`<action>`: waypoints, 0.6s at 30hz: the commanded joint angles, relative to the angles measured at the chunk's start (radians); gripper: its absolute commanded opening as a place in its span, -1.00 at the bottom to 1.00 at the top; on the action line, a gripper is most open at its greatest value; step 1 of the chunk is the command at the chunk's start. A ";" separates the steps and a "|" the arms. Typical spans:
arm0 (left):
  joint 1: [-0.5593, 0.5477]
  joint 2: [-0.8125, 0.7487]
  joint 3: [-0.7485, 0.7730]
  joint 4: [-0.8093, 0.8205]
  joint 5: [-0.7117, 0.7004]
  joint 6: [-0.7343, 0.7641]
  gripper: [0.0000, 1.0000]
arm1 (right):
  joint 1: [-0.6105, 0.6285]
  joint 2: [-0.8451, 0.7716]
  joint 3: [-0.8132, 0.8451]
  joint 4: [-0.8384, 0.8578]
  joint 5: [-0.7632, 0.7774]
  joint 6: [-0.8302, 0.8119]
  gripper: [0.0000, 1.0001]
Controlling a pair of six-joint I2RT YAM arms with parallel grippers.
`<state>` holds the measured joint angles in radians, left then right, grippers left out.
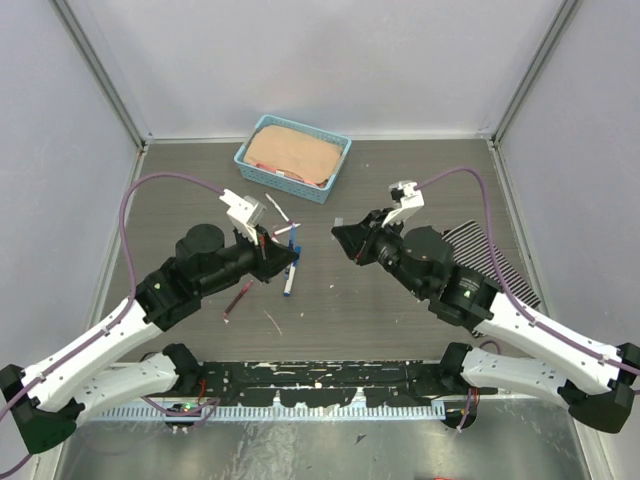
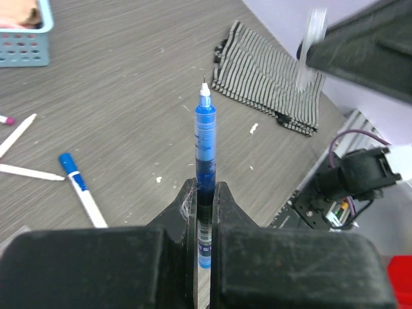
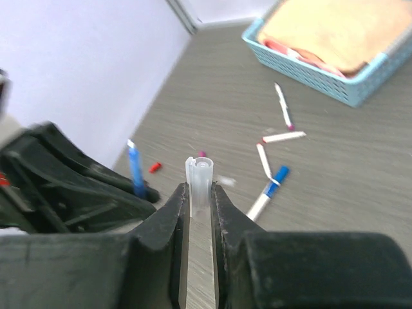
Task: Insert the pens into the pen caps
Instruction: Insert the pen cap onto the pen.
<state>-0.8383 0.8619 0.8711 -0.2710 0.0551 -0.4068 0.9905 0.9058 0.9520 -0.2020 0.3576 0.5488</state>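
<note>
My left gripper [image 2: 205, 190] is shut on a blue pen [image 2: 205, 129], whose fine tip points across the fingers towards the back of the table. A clear pen cap [image 3: 199, 175] stands out past the fingertips of my right gripper [image 3: 199, 193], which is shut on it. The two grippers [image 1: 284, 252] [image 1: 342, 238] face each other above the middle of the table, a short gap apart. On the table lie a blue-capped white pen [image 3: 270, 187], other white pens [image 3: 283, 106] [image 3: 283, 136], a red cap [image 3: 154, 167] and a magenta cap [image 3: 201, 154].
At the back of the table is a light blue basket [image 1: 262, 177] holding a tan cloth. A striped cloth [image 2: 267, 80] lies on the right side. A dark red pen [image 1: 238, 298] lies near the left arm.
</note>
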 commanded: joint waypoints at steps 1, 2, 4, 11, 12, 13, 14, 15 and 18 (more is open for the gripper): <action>-0.044 -0.050 -0.026 0.157 0.022 -0.009 -1.00 | 0.000 -0.048 0.004 0.258 -0.081 -0.033 -0.99; -0.049 -0.052 -0.022 0.166 0.036 -0.007 -1.00 | -0.001 -0.043 0.013 0.278 -0.093 -0.033 -0.99; -0.060 -0.046 -0.016 0.188 0.067 0.000 -1.00 | 0.000 -0.028 0.026 0.323 -0.125 -0.030 -0.99; -0.121 -0.005 0.027 0.204 0.100 0.035 -1.00 | 0.000 0.006 0.026 0.474 -0.237 -0.002 -0.99; -0.128 -0.003 0.029 0.206 0.101 0.038 -1.00 | 0.000 0.003 0.022 0.488 -0.235 0.000 -0.99; -0.133 -0.001 0.028 0.209 0.100 0.040 -1.00 | 0.000 0.002 0.023 0.494 -0.230 0.002 -0.99; -0.136 0.000 0.027 0.210 0.101 0.041 -1.00 | 0.000 0.003 0.026 0.494 -0.226 0.002 -0.99; -0.139 0.004 0.027 0.210 0.101 0.041 -1.00 | 0.000 0.006 0.033 0.485 -0.223 0.000 -0.99; -0.143 0.003 0.027 0.210 0.100 0.043 -1.00 | 0.000 0.018 0.047 0.463 -0.237 -0.003 -0.99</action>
<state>-0.9726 0.8665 0.8680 -0.1097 0.1429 -0.3855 0.9905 0.9211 0.9463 0.1940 0.1497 0.5480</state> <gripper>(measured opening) 0.079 0.200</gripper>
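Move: The clear pen cap in the right hand lies about 9 cm to the right of the left hand, roughly 2 cm ahead and 6 cm higher. From the right hand, the blue pen held by the left is some 9 cm left, 1 cm back and 2 cm lower. Counted from the left hand, the blue-and-white marker lies about 11 cm ahead, 2 cm left, and the red pen 3 cm ahead, 17 cm left, both around 24 cm below. Without touching each other yet, both hands keep their grips and close in sideways. The right hand rises about 9 cm, easing left and its fingers tilting up as it swings some 25 degrees, to bring the cap over towards the pen's tip; the left goes back, right and up, about 4 cm each, turning the pen slightly clockwise. ##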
